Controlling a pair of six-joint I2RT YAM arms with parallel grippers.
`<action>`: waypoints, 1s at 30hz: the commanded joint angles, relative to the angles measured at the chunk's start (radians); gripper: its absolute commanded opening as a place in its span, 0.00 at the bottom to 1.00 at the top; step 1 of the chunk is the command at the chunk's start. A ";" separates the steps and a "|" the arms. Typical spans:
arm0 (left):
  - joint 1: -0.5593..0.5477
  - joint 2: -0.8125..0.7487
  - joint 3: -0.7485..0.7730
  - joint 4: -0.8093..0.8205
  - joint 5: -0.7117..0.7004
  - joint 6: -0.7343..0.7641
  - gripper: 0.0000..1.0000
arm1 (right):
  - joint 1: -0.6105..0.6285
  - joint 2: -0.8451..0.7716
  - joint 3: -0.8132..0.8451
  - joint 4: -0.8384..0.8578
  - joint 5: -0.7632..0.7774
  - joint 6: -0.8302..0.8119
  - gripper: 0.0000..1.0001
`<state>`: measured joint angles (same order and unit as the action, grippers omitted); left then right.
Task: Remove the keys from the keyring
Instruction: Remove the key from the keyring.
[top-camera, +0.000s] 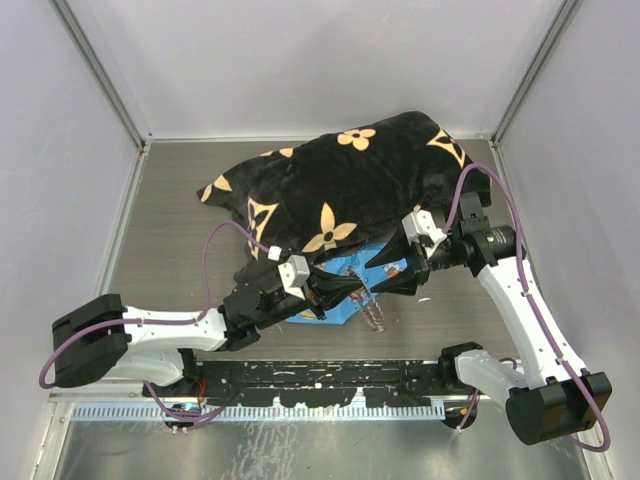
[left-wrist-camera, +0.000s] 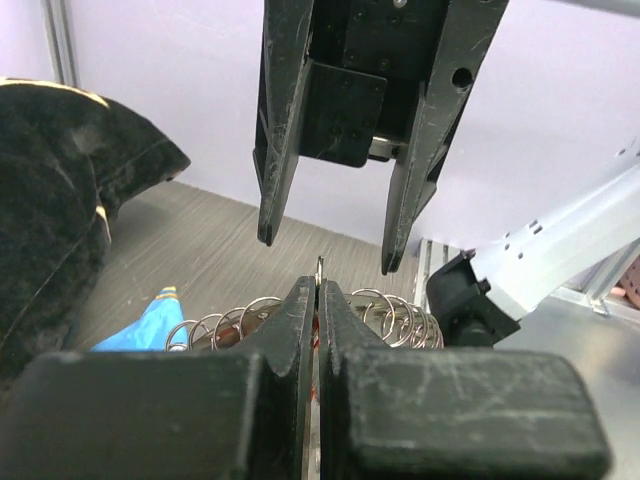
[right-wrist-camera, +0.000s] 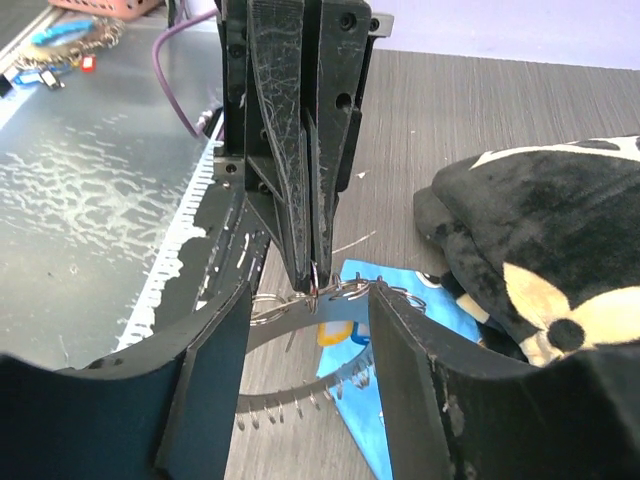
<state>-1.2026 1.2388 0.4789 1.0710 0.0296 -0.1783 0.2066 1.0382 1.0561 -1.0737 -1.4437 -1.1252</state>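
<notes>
The keyring (right-wrist-camera: 345, 292) is a chain-like string of small silvery wire loops, hanging high above the blue cloth (right-wrist-camera: 400, 400). My left gripper (left-wrist-camera: 318, 300) is shut on one loop of it, with the keyring (left-wrist-camera: 400, 315) fanning out to both sides of the jaws. A sliver of red shows between those jaws; I cannot tell whether it is one of the keys, and no key shows plainly. My right gripper (right-wrist-camera: 305, 310) is open and faces the left gripper (right-wrist-camera: 312, 270) tip to tip. Its fingers straddle the keyring, which reaches its right finger. From above, both grippers (top-camera: 350, 290) (top-camera: 378, 282) meet over the cloth.
A big black plush cushion (top-camera: 350, 190) with tan flower prints lies right behind the grippers and overlaps the blue cloth (top-camera: 340, 308). White walls close in the table on three sides. A black rail (top-camera: 320, 375) runs along the near edge.
</notes>
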 joint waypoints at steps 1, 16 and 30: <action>-0.003 0.022 0.012 0.273 -0.006 -0.039 0.00 | -0.006 -0.014 0.009 0.089 -0.078 0.142 0.54; -0.003 0.024 0.027 0.273 0.007 -0.039 0.00 | -0.007 -0.020 -0.019 0.173 -0.070 0.240 0.32; -0.004 0.062 0.039 0.273 0.002 -0.046 0.00 | -0.004 -0.023 -0.030 0.180 -0.078 0.240 0.13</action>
<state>-1.2022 1.3006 0.4801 1.2343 0.0303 -0.2214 0.2024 1.0382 1.0260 -0.9226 -1.4883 -0.8875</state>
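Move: The small metal link to be pinched sticks about 1 cm out to the right of the left hand's point, already held in its shut fingers. From the open right hand it lies about 1 cm to the left and 1 cm down, level fore and aft. From the left hand, the hanging keyring's middle is some 3 cm back, 1 cm right and 4 cm below; the blue cloth lies 1 cm back, 3 cm left and roughly 20 cm below. Upward, slowing as it goes, the left hand raises the link about 2 cm to between the right fingers, its tips tilting up some 5 degrees and its pinch kept. The right hand stays nearly in place, rolls a little about its finger line, and closes from over half open to nearly shut around the link, right against the left fingertips. ##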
